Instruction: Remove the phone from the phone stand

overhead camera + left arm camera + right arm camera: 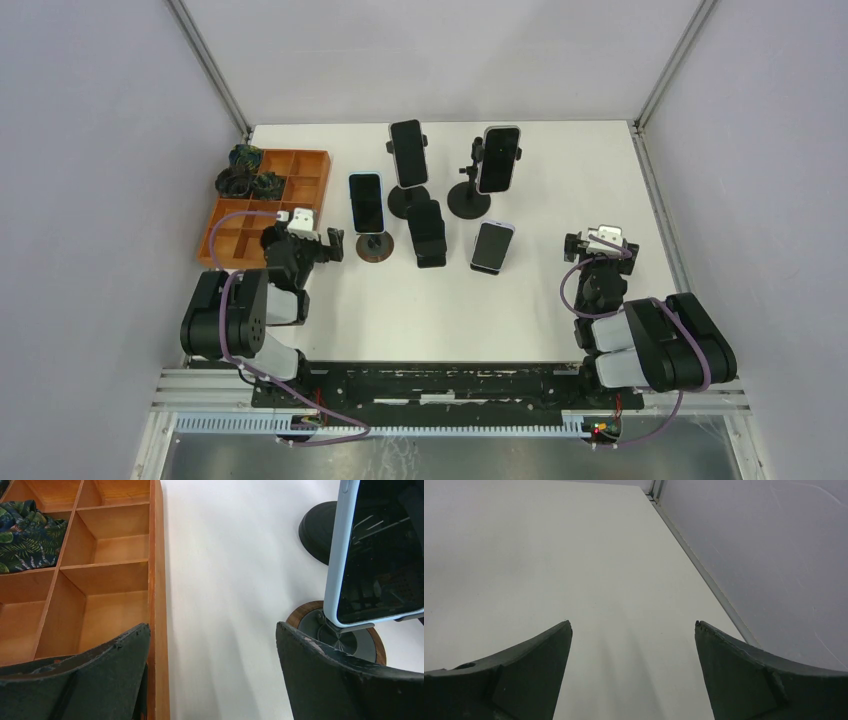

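Observation:
Several phones stand on stands on the white table. A light-blue phone (366,201) sits on a round wood-rimmed stand (376,247); it also shows in the left wrist view (375,555), with its stand (345,635) below it. Two phones (408,153) (499,158) sit on black round-base stands at the back. A black phone (427,232) and a light phone (492,246) lean on low stands in the middle. My left gripper (322,242) is open and empty, just left of the wood-rimmed stand. My right gripper (600,247) is open and empty over bare table at the right.
An orange wooden compartment tray (305,185) lies at the back left with dark patterned cloth (243,172) in its far cells; its edge (157,605) runs beside my left finger. The enclosure wall and metal rail (704,570) bound the table on the right.

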`<act>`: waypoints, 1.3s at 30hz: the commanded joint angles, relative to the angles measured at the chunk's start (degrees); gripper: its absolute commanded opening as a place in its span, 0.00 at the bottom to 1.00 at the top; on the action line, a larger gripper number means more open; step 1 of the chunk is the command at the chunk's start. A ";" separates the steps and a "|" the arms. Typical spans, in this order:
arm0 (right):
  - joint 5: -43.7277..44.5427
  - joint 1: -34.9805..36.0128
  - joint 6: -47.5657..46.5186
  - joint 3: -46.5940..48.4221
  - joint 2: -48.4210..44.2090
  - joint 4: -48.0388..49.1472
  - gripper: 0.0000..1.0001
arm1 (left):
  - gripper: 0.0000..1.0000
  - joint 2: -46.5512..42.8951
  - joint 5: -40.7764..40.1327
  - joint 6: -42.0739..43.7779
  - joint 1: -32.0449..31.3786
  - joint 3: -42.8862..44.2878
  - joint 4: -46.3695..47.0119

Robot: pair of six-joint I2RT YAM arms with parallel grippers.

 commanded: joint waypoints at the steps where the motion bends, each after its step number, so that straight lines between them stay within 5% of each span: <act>1: -0.46 -0.01 0.62 -6.44 -0.74 1.87 0.98 | 1.00 0.41 0.90 -1.95 -0.04 0.84 2.75; 27: -0.79 -0.01 0.71 -6.26 -0.76 1.48 0.98 | 1.00 -1.95 0.65 -2.98 1.22 1.76 -0.39; 36: 0.08 0.20 0.62 -7.58 -4.49 1.12 0.98 | 1.00 -12.64 -0.58 2.89 1.75 21.63 -42.82; 39: 6.05 0.72 2.54 -4.04 -9.89 -11.13 0.98 | 1.00 -13.36 2.25 4.87 3.16 27.44 -53.22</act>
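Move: The likely target, the blue phone on the round wooden-based stand, lies about 15 cm right of the left hand, 5 cm ahead and 6 cm higher. The tall stand's phone is roughly 15 cm ahead, 24 cm right and 9 cm up; the small black stand some 28 cm right and 2 cm ahead. From the right hand the blue phone lies about 52 cm left, 9 cm ahead and slightly higher. Beside the blue phone, the left hand rises about 8 cm and reaches 5 cm forward, empty fingers staying wide open. ##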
